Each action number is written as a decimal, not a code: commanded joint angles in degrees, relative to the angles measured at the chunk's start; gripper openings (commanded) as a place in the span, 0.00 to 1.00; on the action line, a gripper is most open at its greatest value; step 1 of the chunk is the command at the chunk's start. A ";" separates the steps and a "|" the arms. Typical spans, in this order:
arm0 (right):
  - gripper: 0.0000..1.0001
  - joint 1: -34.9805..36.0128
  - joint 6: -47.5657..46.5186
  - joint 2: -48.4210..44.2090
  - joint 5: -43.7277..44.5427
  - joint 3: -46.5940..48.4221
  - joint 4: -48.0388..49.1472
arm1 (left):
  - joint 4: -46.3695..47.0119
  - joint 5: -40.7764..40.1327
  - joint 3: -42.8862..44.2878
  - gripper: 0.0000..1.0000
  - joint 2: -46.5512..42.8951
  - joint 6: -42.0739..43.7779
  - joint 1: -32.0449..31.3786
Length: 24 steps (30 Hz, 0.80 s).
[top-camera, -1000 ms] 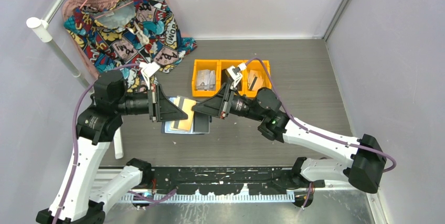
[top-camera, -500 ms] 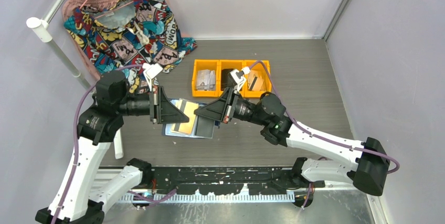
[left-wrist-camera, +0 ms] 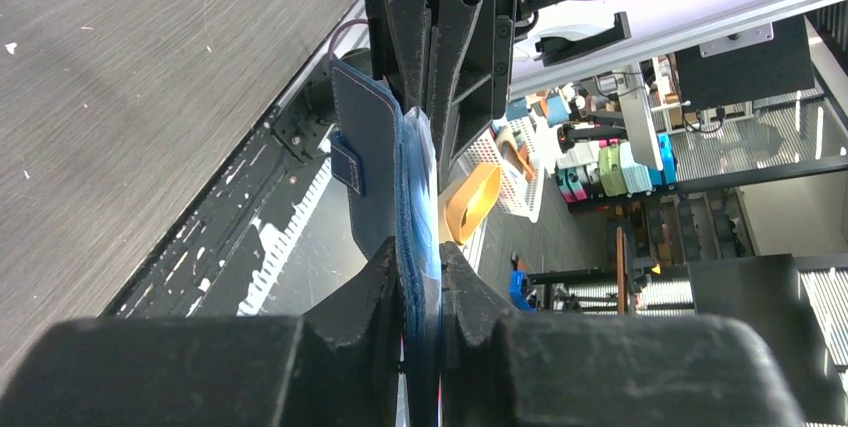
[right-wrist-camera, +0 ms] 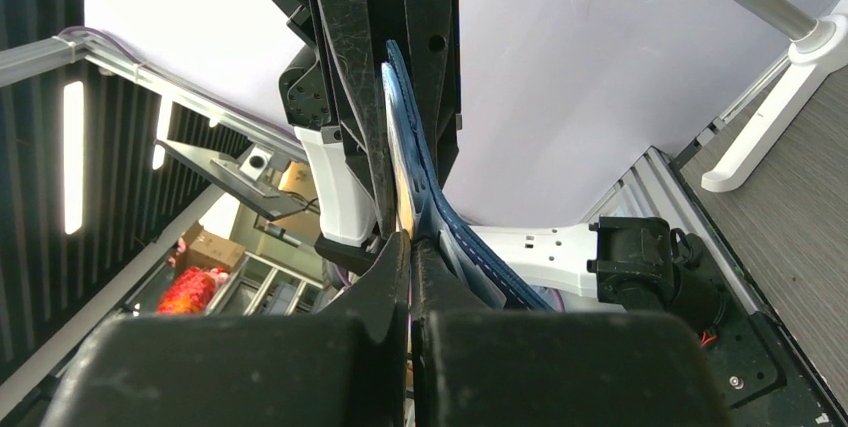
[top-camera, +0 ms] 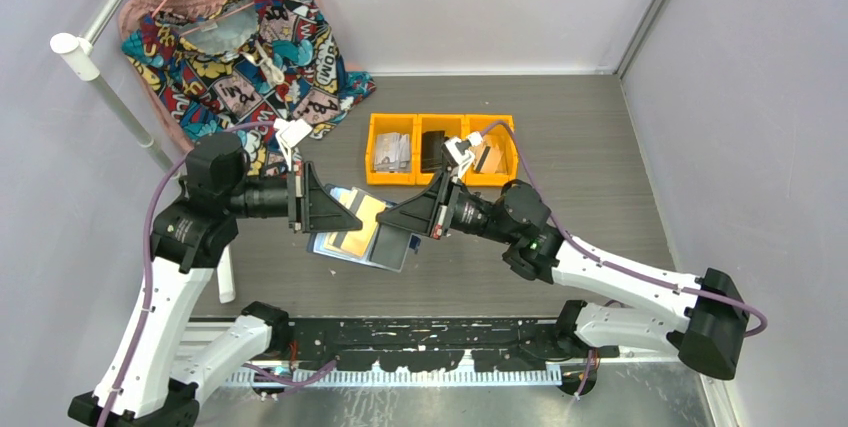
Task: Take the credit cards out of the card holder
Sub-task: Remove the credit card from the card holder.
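Both arms hold the navy card holder (top-camera: pixel 392 250) open in the air over the table's middle. My left gripper (top-camera: pixel 352 219) is shut on its left half; in the left wrist view the jaws (left-wrist-camera: pixel 420 252) pinch the blue edge and the snap-tab flap (left-wrist-camera: pixel 365 137) hangs beyond. My right gripper (top-camera: pixel 382 220) comes in from the right, shut on the edge of an orange credit card (top-camera: pixel 350 243) in the lighter blue pockets. In the right wrist view the jaws (right-wrist-camera: pixel 411 239) are pressed together around an orange sliver (right-wrist-camera: pixel 405 215), with the card holder (right-wrist-camera: pixel 480 252) beside them.
Three yellow bins (top-camera: pixel 440 125) with dark and grey items stand just behind the grippers. A colourful garment (top-camera: pixel 250 47) on a hanger lies at the back left by a white pole (top-camera: pixel 100 77). Grey walls close in the sides and back.
The right gripper has closed on the card's edge. The right gripper and the card holder shifted slightly toward the near side, and the dark flap hangs lower.
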 commanded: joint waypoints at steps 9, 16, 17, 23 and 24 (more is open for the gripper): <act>0.01 -2.82 -2.68 -6.40 1.13 -1.71 -6.87 | 3.41 1.83 4.34 0.11 -1.61 0.83 1.60; 0.11 -2.33 0.25 -1.39 -0.69 0.68 -2.80 | 3.88 0.62 4.25 0.02 -1.65 0.80 1.60; 0.15 -2.13 0.68 -0.43 -0.89 0.90 -2.07 | 3.89 0.54 4.25 0.00 -1.58 0.73 1.58; 0.37 -0.99 2.25 2.75 -1.28 2.90 2.70 | 0.11 -4.17 5.35 0.00 -1.48 3.64 1.60; 0.38 -0.87 2.67 3.08 -1.19 2.87 3.62 | -0.79 -5.57 5.63 0.00 -1.35 5.02 1.56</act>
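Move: The yellow credit card being drawn out has its middle about 3 cm left of the right hand and 1 cm back; the right fingers are shut on its outer edge. The card holder's middle is some 4 cm left and 2 cm back, the dark grey flap about 4 cm straight back. From the left hand, which grips the holder, the card is roughly 2 cm to the right. Right hand tugs the pinched card 2 cm right, opens, and returns left, down and forward; left keeps its grip. ##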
